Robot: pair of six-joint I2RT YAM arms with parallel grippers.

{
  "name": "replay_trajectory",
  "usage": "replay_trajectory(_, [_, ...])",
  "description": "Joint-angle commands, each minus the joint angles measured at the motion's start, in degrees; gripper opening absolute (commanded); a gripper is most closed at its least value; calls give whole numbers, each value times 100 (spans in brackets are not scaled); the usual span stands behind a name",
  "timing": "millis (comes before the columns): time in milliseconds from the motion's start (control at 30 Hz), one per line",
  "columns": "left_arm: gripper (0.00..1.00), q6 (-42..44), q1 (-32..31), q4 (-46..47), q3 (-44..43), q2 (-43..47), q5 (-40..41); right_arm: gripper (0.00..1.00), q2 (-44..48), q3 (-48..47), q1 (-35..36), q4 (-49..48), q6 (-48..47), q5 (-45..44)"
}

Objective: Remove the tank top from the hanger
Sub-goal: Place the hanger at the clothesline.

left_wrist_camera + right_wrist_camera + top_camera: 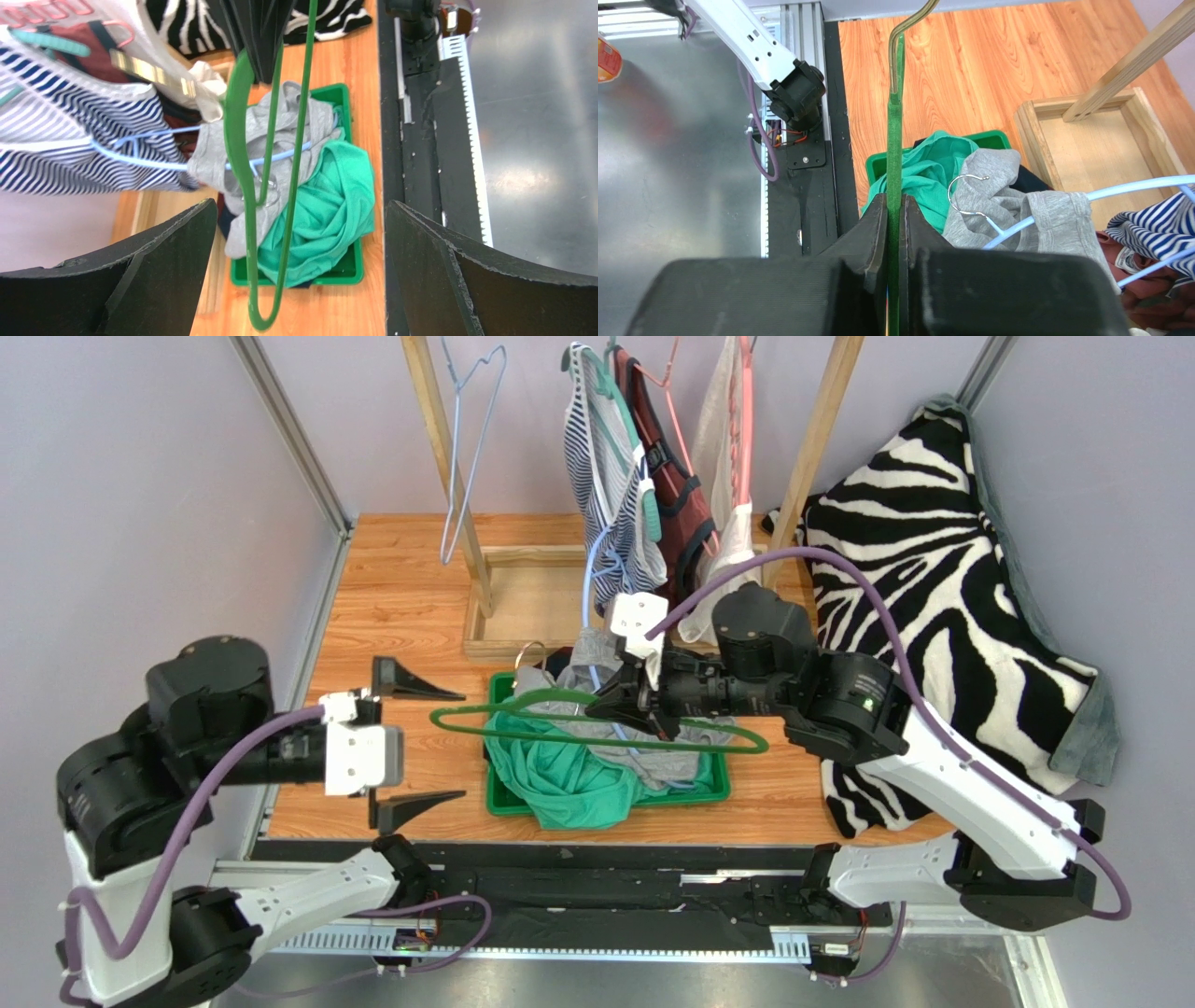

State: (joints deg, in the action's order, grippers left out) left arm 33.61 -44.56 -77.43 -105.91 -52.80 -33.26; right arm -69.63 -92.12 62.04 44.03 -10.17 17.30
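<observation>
My right gripper [617, 703] is shut on the middle of a green hanger [452, 714], holding it level above a green tray [494, 798]. In the right wrist view the hanger [895, 140] runs edge-on between the shut jaws of the right gripper [895, 203]. The green tank top [568, 781] lies bunched in the tray below, and the hanger [242, 105] looks bare. My left gripper [449, 739] stands wide open just off the hanger's left end, holding nothing. In the left wrist view the left gripper [300, 210] frames that end over the tank top [330, 210].
A grey garment [1004, 189] on a light blue hanger [1046, 210] also lies in the tray [878, 164]. Behind stands a wooden rack [526, 602] with a striped top [603, 462], other clothes and an empty hanger [470, 434]. A zebra-print cloth [926, 574] fills the right.
</observation>
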Motion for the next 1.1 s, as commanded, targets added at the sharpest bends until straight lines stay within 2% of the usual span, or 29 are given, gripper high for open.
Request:
replay_trajectory(0, [97, 120, -18, -1161, 430, 190, 442, 0, 458, -148, -34, 0, 77, 159])
replay_trajectory(233, [98, 138, -18, -459, 914, 428, 1180, 0, 871, -324, -34, 421, 200, 642])
replay_trajectory(433, [97, 155, -18, -467, 1124, 279, 804, 0, 1039, -386, -34, 431, 341, 757])
replay_trajectory(500, [95, 155, -18, -440, 1151, 244, 707, 0, 986, -439, -34, 483, 358, 792])
replay_trajectory(533, [91, 146, -18, -466, 1108, 191, 541, 0, 977, -456, -34, 510, 350, 827])
replay_trajectory(567, [81, 164, -18, -518, 1073, 165, 426, 0, 960, -448, -34, 519, 349, 828])
replay_trajectory(633, [69, 199, -18, -598, 1028, 77, 215, 0, 986, -430, -34, 458, 349, 863])
replay_trajectory(667, [57, 225, -18, -624, 1028, 59, 188, 0, 1012, -421, -34, 370, 358, 863])
replay_trajectory(833, [25, 331, -18, -808, 1134, -160, 57, 0, 1004, -500, -34, 334, 350, 898])
replay_trajectory(867, [10, 348, -18, -861, 1116, -213, 4, 0, 1012, -492, -34, 334, 332, 907])
replay_trajectory(900, [3, 357, -18, -914, 1107, -257, -40, 0, 1012, -492, -34, 308, 332, 889])
replay_trajectory(933, [0, 375, -27, -993, 1073, -336, -102, 0, 1021, -483, -34, 299, 314, 880])
replay_trajectory(1067, [0, 375, -18, -1117, 1046, -442, -190, 2, 1170, -202, -34, -269, 332, 504])
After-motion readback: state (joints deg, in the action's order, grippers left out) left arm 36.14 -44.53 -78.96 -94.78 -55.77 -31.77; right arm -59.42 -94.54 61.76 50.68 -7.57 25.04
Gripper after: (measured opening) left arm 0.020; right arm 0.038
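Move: My left gripper is open and empty. The green hanger's left end, which it will pinch, lies about 9 cm ahead of it, 4 cm to its left and some 12 cm below. My right hand holds the hanger near its middle; that end is about 16 cm to its left, 1 cm ahead and 6 cm below. From my left hand, the clothes bin is about 14 cm ahead, 14 cm right and 38 cm down, and the gray tank top some 22 cm ahead and 17 cm right, 35 cm down. I pull the green hanger back and to the right with my right hand, about 5 cm each way while rising some 4 cm, keeping my pinch on it. Meanwhile I sink my open left hand about 7 cm and slightly forward, tipping its fingers further down, then shut them on the hanger's left end once the right hand has nearly stopped. ##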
